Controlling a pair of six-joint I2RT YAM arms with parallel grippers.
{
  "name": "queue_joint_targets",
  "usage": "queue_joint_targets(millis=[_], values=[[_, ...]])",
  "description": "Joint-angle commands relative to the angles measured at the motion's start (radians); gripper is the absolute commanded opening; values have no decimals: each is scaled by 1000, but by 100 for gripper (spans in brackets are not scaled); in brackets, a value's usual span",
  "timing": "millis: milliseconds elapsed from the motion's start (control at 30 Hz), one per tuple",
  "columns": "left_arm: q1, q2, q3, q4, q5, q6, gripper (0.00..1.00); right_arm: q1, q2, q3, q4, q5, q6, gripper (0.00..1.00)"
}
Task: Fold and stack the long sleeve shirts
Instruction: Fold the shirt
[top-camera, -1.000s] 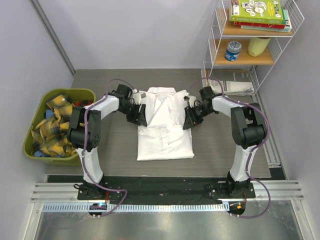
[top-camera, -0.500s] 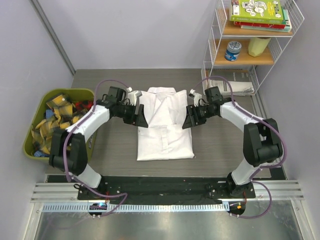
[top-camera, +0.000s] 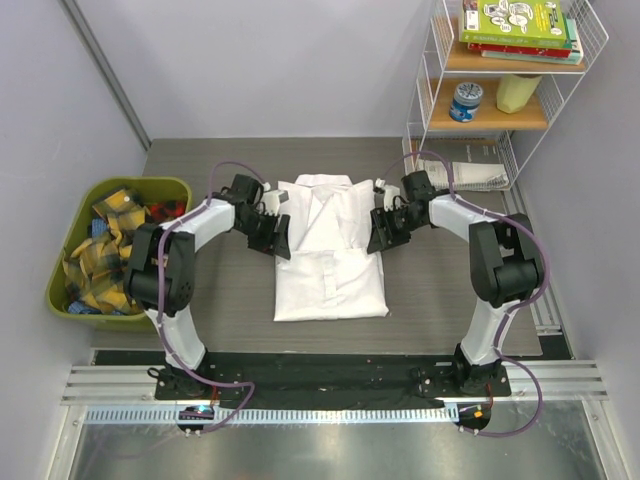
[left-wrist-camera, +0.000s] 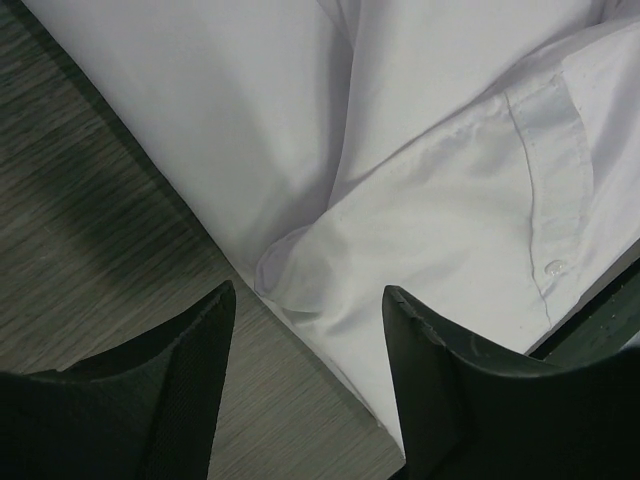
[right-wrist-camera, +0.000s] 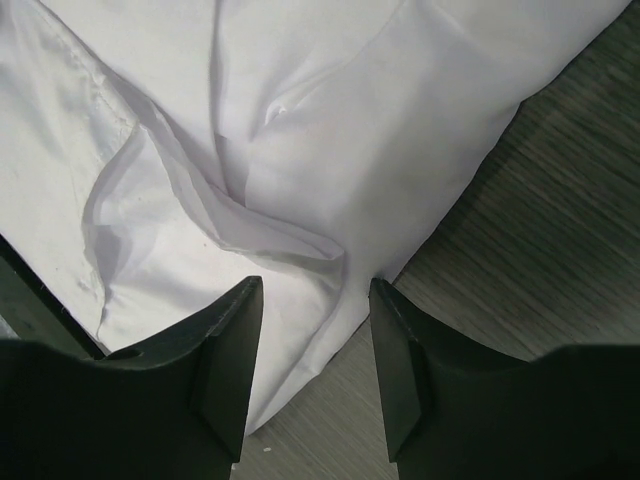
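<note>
One white long sleeve shirt (top-camera: 330, 255) lies flat in the middle of the table, sleeves folded in, collar at the far end. My left gripper (top-camera: 281, 236) sits low at its left edge, jaws open. In the left wrist view the shirt (left-wrist-camera: 450, 190) has its folded edge running between the two fingers of that gripper (left-wrist-camera: 308, 292). My right gripper (top-camera: 379, 231) mirrors it at the right edge, also open. Seen from the right wrist, a wrinkled fold of the shirt (right-wrist-camera: 300, 120) lies between that gripper's fingertips (right-wrist-camera: 315, 285). Neither pair of jaws has closed on cloth.
A green bin (top-camera: 62, 285) of yellow-and-black plaid cloths stands at the left of the table. A white wire shelf (top-camera: 428, 95) with books, a can and papers stands at the back right. The dark wood-grain tabletop (top-camera: 440, 295) surrounds the shirt.
Both arms swung their elbows outward and then back in. The grippers stayed at the shirt's two sides and shifted slightly. The shirt has not visibly moved.
</note>
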Motion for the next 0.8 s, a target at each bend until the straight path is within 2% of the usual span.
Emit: queue_joint_targets(millis=[0,167,333,467,600,633,667,733,767], values=[[3,21,42,6,0,15,59,2,5,46,36,-39,17,51],[3,39,56,14,18,15,50,2,26,59,36,-48,18,48],[3,50,67,12,20,15,47,8,53,71,36,-73,22,46],[1,44,65,4,35,15,41,8,56,69,34,-76,25,41],[0,32,65,-3,60,15,28,10,50,71,31,-76,20,24],[-2,29,67,-3,69,17,25,10,48,71,31,-77,20,14],[-3,27,70,-3,73,15,17,10,40,71,31,-74,18,10],[-6,27,82,-3,87,15,10,7,30,69,24,-61,12,2],[-8,24,87,-2,90,15,1,5,24,68,22,-54,8,1]])
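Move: Just ahead of the left fingers, by about 1 cm and some 1 cm down, lies the left end of the folded-back flap's far edge. The collar is about 13 cm ahead and 7 cm to the right of this hand, the button strip 5 cm back and 8 cm to the right. From the right hand, the flap's right end lies about 1 cm ahead and 1 cm below, with the collar some 13 cm ahead and 10 cm to the left. Closing from half open to nearly shut, both grippers pinch the two ends of the flap's far edge together. Each hand first eases under 1 cm forward and about as little down onto the cloth, the right one also creeping about 1 cm left, inward over the shirt; both wrists keep their slant. ##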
